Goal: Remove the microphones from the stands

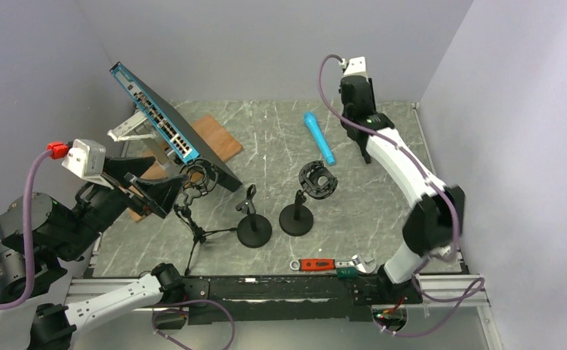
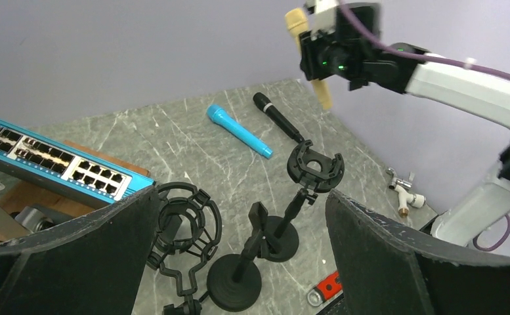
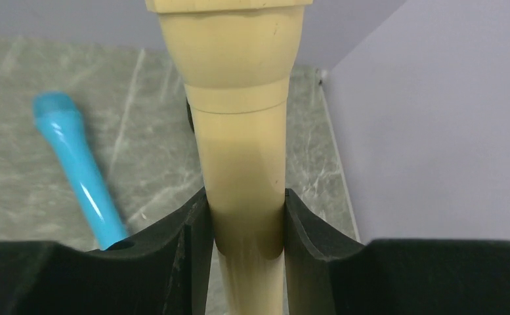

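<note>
My right gripper (image 1: 355, 109) is shut on a beige microphone (image 3: 239, 131) and holds it upright, head up, high above the far right of the table. The gripper (image 3: 245, 203) clamps its handle. The microphone also shows in the left wrist view (image 2: 324, 95). A black stand with a round base (image 1: 296, 219) carries an empty ring mount (image 1: 317, 181) at mid table. A clip stand (image 1: 253, 230) and a tripod shock mount (image 1: 196, 182) stand to its left, both empty. My left gripper (image 1: 152, 193) is open and empty, left of the stands (image 2: 242, 193).
A blue microphone (image 1: 319, 138) and a black microphone (image 2: 278, 118) lie on the table at the back. A blue network switch (image 1: 156, 117) leans over a wooden board (image 1: 214, 135) at the left. A red-handled wrench (image 1: 317, 264) and a white fitting (image 1: 353, 262) lie at the near edge.
</note>
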Controlling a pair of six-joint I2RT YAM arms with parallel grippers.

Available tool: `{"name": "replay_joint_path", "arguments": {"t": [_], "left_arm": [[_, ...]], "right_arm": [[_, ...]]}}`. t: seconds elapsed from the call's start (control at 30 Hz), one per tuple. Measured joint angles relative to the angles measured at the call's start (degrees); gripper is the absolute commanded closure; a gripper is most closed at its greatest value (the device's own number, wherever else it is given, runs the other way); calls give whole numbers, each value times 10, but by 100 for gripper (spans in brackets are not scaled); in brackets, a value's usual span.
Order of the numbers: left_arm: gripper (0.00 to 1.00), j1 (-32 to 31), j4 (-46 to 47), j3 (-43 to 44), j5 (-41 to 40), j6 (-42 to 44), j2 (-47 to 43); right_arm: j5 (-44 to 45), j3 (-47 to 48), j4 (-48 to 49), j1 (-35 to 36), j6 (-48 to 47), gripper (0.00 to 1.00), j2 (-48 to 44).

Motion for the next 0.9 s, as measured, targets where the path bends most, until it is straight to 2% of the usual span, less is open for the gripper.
{"name": "replay_joint_path", "arguments": {"t": [0.17, 0.37, 0.53, 0.67, 0.9], "left_arm": [[1, 0, -5, -3, -4, 0, 0], [1, 0, -6, -4, -10, 7, 3], [1, 0, -5, -10, -15, 10, 5], [1, 0, -7, -24, -19, 10, 8], [1, 0, -43, -44, -33, 7, 12]], "right_arm": [[-71, 70, -53, -54, 4, 100, 158], [-163, 185, -125, -86, 6, 100, 323], [-207, 252, -156, -92, 7, 98, 400], [-224, 283, -167, -93, 9, 90, 440], [-252, 287, -185, -92, 23, 68, 471]]}}
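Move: My right hand already holds the cream microphone. The clear patch of table I take it to lies some 10 cm ahead of that hand, about 2 cm to its left and roughly 29 cm below. On the table at the same distance out, the blue microphone's middle is about 11 cm to that hand's left and the black one's some 6 cm to its right. From my left hand the patch is roughly 42 cm ahead, 52 cm to the right and 45 cm down. Down I swing my right hand, about 28 cm, at first also reaching some 10 cm forward and then sinking nearly straight into the gap between the blue and black microphones, slowing on the way. The wrist tips nose-down by about 40 degrees while the fingers keep their grip on the cream handle. Meanwhile my empty left hand, still open, sinks about 5 cm, mostly late. ##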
